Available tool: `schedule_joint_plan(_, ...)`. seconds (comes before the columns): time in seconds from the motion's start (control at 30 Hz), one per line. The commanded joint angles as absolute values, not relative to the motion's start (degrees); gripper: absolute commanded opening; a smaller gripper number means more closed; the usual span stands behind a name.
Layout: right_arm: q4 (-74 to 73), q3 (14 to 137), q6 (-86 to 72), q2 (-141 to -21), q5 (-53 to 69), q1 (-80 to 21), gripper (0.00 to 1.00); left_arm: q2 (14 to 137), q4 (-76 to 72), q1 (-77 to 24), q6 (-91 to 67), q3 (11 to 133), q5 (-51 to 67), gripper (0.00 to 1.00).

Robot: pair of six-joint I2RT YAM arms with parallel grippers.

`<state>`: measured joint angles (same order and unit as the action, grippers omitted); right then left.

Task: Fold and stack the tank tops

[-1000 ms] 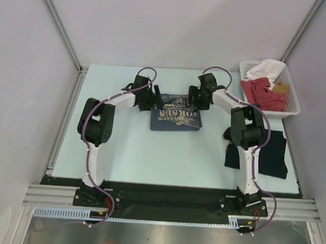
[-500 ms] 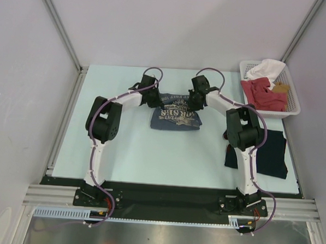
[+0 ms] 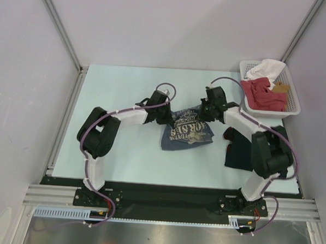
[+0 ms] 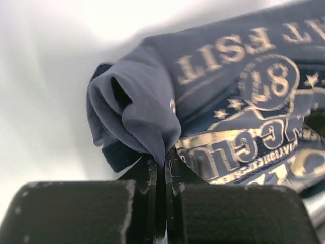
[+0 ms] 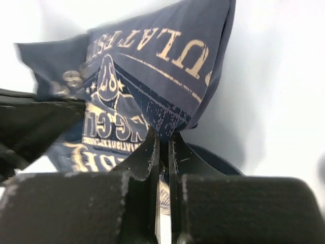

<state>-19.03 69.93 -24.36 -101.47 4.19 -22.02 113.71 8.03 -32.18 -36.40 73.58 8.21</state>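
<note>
The slate-blue tank top (image 3: 187, 133) with pale lettering lies folded mid-table, its far edge lifted. My left gripper (image 3: 166, 117) is shut on its far left corner; in the left wrist view the blue cloth (image 4: 152, 112) bunches up out of the shut left gripper (image 4: 163, 158). My right gripper (image 3: 206, 112) is shut on the far right corner, and in the right wrist view the printed cloth (image 5: 167, 71) rises from the shut right gripper (image 5: 163, 138). The dark navy tank top (image 3: 239, 151) lies folded at the right, partly hidden under the right arm.
A white basket (image 3: 292, 101) stands at the far right corner, holding a red garment (image 3: 261, 94) and a white garment (image 3: 268, 68). Walls with metal posts close in the table on three sides.
Both grippers have closed on the printed top's far corners. They have pulled it nearer and to the right, towards the navy top, with its far edge raised.
</note>
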Motion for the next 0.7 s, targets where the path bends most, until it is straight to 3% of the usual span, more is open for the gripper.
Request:
schedule_joint_plan(0.0,-19.0,64.9,-26.1,-88.7,1.8,-22.3,0.0,103.3,4.5,-37.1,-38.9,70.2,6.8,0.0)
schedule_joint_plan(0.33,-33.8,54.8,-28.2,-61.5,-4.8,-14.5,0.0,98.6,-4.0,-50.3,-45.6,69.8,4.8,0.0)
schedule_joint_plan(0.63,-43.9,53.1,-23.9,-50.1,-6.1,-0.5,0.0,111.4,-8.5,-59.4,-46.7,84.2,4.8,0.0)
schedule_joint_plan(0.67,-44.4,52.9,-23.4,-49.6,-4.8,4.5,0.0,113.5,-8.3,-60.4,-46.5,87.1,4.5,0.0)
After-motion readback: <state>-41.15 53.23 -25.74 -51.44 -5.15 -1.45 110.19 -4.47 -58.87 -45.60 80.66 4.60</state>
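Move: I hold the blue-grey tank top by a side with each hand. The folded dark tank tops it is being carried towards lie about 23 cm to the right of my right hand, 14 cm back and 6 cm lower. From that hand the white basket stands some 28 cm right and 13 cm ahead, with the red tank top in it about 26 cm right and 12 cm ahead, both roughly at hand height. From my left hand the dark stack is about 37 cm right, 11 cm back and 3 cm below. Keeping both grips shut on the blue-grey tank top, I swing it with both hands to the right, some 20 cm, and back about 13 cm towards the dark stack. I climb about 12 cm on the way: up and back first, then mostly rightward as the rise levels off. Both hands turn clockwise, the right nearly 30 degrees, the left rather less, while my fingertips tilt up a little. ##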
